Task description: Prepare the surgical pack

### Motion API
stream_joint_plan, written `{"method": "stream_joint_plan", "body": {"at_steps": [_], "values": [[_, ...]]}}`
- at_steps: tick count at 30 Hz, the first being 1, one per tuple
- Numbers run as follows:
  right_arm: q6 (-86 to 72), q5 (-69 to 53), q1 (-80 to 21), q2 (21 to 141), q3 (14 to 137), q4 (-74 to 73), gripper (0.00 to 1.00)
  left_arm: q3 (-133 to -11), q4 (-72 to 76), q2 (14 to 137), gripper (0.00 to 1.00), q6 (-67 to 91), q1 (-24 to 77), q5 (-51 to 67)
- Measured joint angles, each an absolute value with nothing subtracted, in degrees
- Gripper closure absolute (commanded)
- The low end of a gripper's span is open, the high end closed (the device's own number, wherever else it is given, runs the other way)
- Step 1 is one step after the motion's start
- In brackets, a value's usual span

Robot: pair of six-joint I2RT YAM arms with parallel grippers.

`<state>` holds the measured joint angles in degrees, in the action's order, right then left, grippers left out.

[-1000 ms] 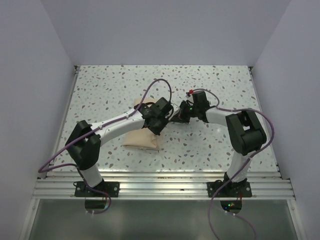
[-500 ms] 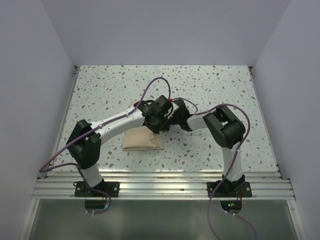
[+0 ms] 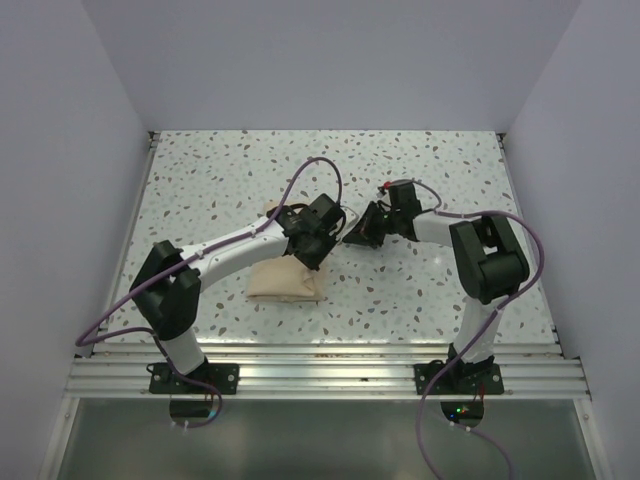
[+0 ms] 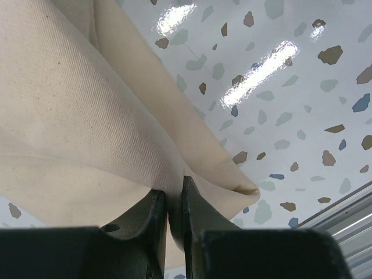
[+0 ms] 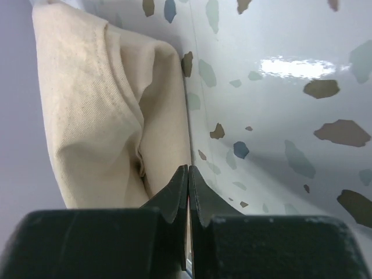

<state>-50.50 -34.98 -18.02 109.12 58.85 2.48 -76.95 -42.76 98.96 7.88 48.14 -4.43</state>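
The surgical pack is a small tan folded parcel lying left of centre on the speckled table, its middle hidden under my left arm. My left gripper reaches down onto its right side. In the left wrist view the gripper is shut on a raised fold of the pack's cloth, with the fabric pinched between its fingers. My right gripper sits just right of the pack, pointing toward it. The right wrist view shows that gripper shut with nothing in it, beside the edge of the pack.
Speckled tabletop surrounds the pack, enclosed by pale walls on three sides. An aluminium rail carrying both arm bases runs along the near edge. Purple cables loop above both arms.
My right arm swung in close against the left wrist, then drew back to the right. The left gripper has kept its hold on the pack, which has barely shifted.
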Motion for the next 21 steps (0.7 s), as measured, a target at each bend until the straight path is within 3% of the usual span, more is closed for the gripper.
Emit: {"method": "stream_joint_plan", "body": {"at_steps": [21], "values": [[-62.0,-34.2,-25.7,122.4,71.6,12.1,1.0,-76.4,-42.7,99.0,1.0,7.9,47.9,-4.6]]}}
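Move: From the shut right fingers, the far part of the cloth wrap's right edge lies about 7 cm to the left and 4 cm ahead, slightly lower. The pack's middle is some 12 cm left and 3 cm back; the left gripper, already pinching a fold, sits roughly 7 cm left, 8 cm back and 5 cm higher. From the left hand that far edge is about 12 cm straight ahead and 6 cm lower. Keep the left gripper still, pinching the fold. Sweep the right gripper, fingers shut, about 8 cm left and some 4 cm forward past the left gripper's far side, rising 2–3 cm on the way and sinking back to its starting height, to bring its tips onto the wrap's far right edge and push it leftward. ##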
